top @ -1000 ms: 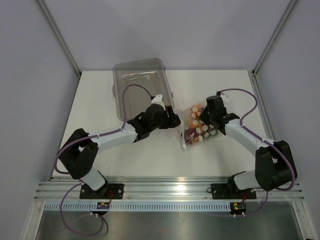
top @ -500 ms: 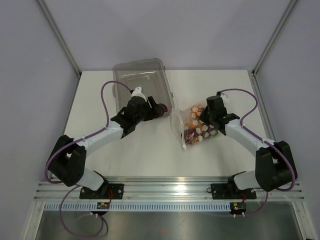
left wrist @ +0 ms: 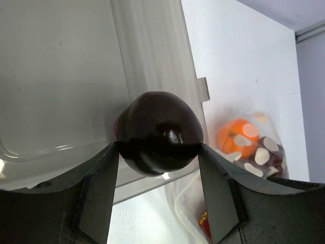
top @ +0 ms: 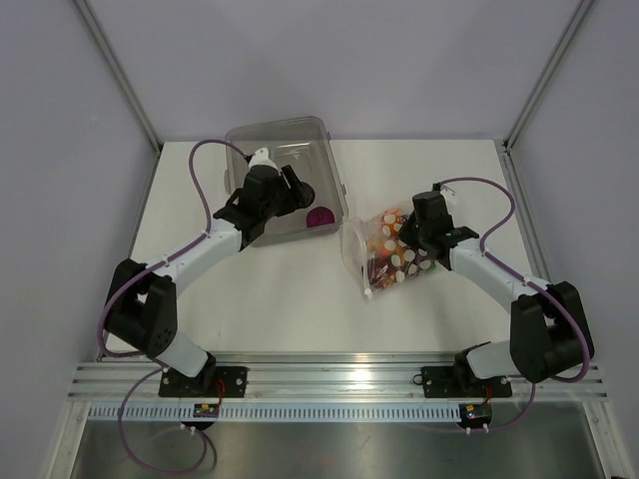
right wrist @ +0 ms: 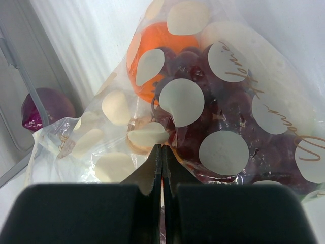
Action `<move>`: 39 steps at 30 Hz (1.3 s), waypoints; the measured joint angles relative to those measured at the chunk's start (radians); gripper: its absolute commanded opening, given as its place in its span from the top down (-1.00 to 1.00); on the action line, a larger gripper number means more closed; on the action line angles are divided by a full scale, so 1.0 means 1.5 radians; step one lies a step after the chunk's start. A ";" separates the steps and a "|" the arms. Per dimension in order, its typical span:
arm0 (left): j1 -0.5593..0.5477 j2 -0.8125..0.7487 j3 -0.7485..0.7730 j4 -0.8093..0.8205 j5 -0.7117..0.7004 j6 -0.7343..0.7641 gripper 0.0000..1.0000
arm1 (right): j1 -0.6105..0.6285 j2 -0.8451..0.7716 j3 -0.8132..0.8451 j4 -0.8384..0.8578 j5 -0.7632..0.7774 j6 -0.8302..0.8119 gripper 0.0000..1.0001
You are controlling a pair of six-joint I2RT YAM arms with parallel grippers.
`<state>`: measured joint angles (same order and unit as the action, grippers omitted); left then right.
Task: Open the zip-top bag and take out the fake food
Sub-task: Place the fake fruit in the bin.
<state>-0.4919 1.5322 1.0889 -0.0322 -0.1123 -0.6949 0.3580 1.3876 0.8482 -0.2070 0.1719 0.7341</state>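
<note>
The zip-top bag [top: 391, 254] lies right of centre, clear with white dots, its mouth gaping toward the left. Fake food fills it: an orange piece [right wrist: 157, 46], dark grapes [right wrist: 228, 122] and others. My right gripper [top: 409, 242] is shut, pinching the bag's film [right wrist: 223, 101] from the right side. My left gripper [top: 302, 190] hangs over the clear bin, shut on a dark red round fruit [left wrist: 160, 132] that spans both fingers. A purple fake onion [top: 319, 217] lies inside the bin, also visible in the right wrist view as the onion [right wrist: 45, 108].
The rigid clear bin [top: 275, 130] stands at the back left of the white table, its right wall [left wrist: 152, 51] close to the bag. Grey walls and aluminium posts [top: 120, 75] enclose the table.
My left arm has swung back and left from the bag's mouth to above the bin, carrying the dark fruit. The right gripper and bag have stayed put.
</note>
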 measured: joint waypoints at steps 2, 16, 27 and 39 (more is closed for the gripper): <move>0.008 0.012 0.005 -0.003 0.000 0.004 -0.08 | 0.000 0.000 0.000 0.000 0.000 0.000 1.00; 0.032 0.136 0.057 -0.038 -0.001 0.025 -0.18 | 0.000 0.000 0.000 0.000 -0.005 -0.001 1.00; 0.043 0.159 0.063 -0.053 -0.006 0.044 -0.53 | 0.000 0.000 0.000 0.000 -0.005 -0.001 1.00; 0.048 0.151 0.050 -0.042 -0.016 0.044 -0.98 | 0.000 0.000 0.000 0.000 -0.005 -0.003 1.00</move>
<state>-0.4198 1.7588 1.1633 -0.0952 -0.1368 -0.6292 0.3576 1.3872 0.8482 -0.2070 0.1650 0.7296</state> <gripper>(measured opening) 0.988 0.010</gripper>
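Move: Over the near right part of the bin, the left hand already holds the dark fruit; the bin's middle lies about 10 cm ahead of this hand, 3 cm left and 15 cm down. The purple fruit on the bin floor is roughly 1 cm ahead, 5 cm right and 13 cm below. The bag's middle is some 7 cm back, 22 cm right and 13 cm down. From the right hand, the bin's middle is about 15 cm ahead, 28 cm left and 7 cm down. Lowering the still-held dark fruit into the bin, the left hand sinks about 8 cm while easing some 3 cm forward and 3 cm left, to the left of the purple fruit, its fingers tipping about 10 degrees further down with a slight roll. Once down it nearly stops, then opens the fingers wide and lets go of the fruit. ##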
